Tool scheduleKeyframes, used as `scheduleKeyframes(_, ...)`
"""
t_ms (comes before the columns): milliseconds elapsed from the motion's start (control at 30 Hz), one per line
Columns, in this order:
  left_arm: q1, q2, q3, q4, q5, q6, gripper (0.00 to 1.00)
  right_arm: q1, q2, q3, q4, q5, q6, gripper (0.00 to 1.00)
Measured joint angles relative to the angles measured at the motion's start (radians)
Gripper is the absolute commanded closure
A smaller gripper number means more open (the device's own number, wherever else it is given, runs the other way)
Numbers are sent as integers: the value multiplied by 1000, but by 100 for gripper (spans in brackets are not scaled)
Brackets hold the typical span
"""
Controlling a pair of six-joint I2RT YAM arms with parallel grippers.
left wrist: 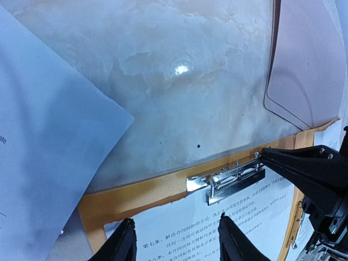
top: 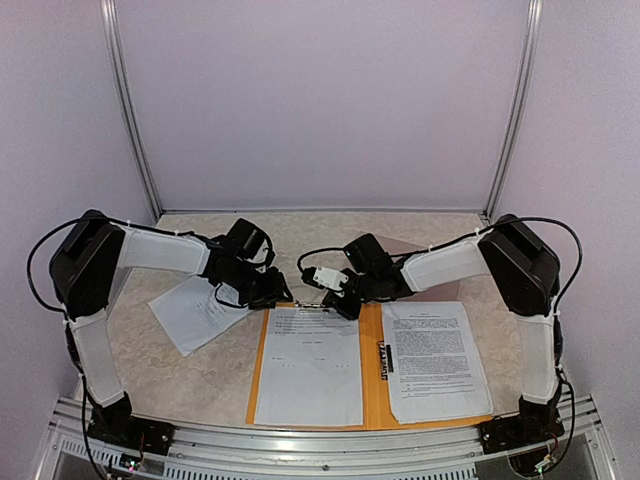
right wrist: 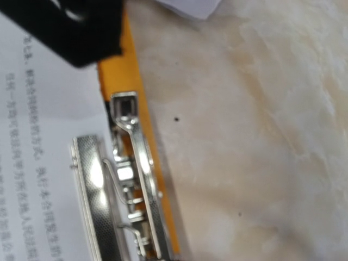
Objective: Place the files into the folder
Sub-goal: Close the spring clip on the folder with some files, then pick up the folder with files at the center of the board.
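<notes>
An orange folder (top: 371, 362) lies open on the table between my arms. One printed file (top: 308, 365) rests on its left half, its top edge under the metal clip (left wrist: 234, 176). Another file (top: 435, 355) lies on the right half, and a third (top: 195, 310) sits loose on the table under my left arm. My left gripper (left wrist: 176, 242) hovers over the clipped file's top left corner, open, with nothing between its fingers. My right gripper (left wrist: 266, 156) is shut, its tip against the clip's right end. The right wrist view shows the clip (right wrist: 128, 185) close up, with a black gripper part at the top left.
A translucent taupe cover (left wrist: 304, 70) lies on the marble tabletop just beyond the folder's top right. The loose sheet (left wrist: 43, 136) overlaps the folder's left corner. Metal frame posts and grey walls close in the back and sides.
</notes>
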Motion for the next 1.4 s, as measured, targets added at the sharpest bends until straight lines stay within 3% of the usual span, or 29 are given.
scheduleKeyframes(200,-21,-148,-143,-3,-40,-16,24,0,-26,-13,-28,2,33,80)
scheduleKeyframes(267,-36,-208,-194,-10,-62,-31,19,0,-37,-14,-54,3,46,67)
scheduleKeyframes(367,-54,-287,-266,-14,-94,-62,13,-2,-44,-12,-75,5,74,47)
scheduleKeyframes(533,-68,-354,-352,-12,-118,-119,8,-2,-62,-10,-115,10,104,29)
scheduleKeyframes(1100,-151,-335,-426,108,-48,-291,12,10,-376,-222,-130,60,380,28)
scheduleKeyframes(1400,-174,-322,-436,166,-13,-328,12,183,-462,-379,-220,143,491,23)
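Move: The clip lies about 6 cm to the right of my left hand and 3 cm below, with the sheet it holds centred some 16 cm back and 4 cm right. The middle of the folder's left edge is roughly 15 cm back and 6 cm left of that hand. My right fingertips are at the clip's right end: its middle is about 4 cm to their left, and the folder's second clip some 13 cm back and 11 cm right. I leave the clip with both hands. My left hand draws back about 12 cm to the folder's left edge, first swinging left and slightly up, then sinking and coming back right, its fingers spreading almost fully. My shut right fingers open and come free of the clip's right end; that hand rises some 7 cm, then swings back and right towards the second clip, sinking again. ##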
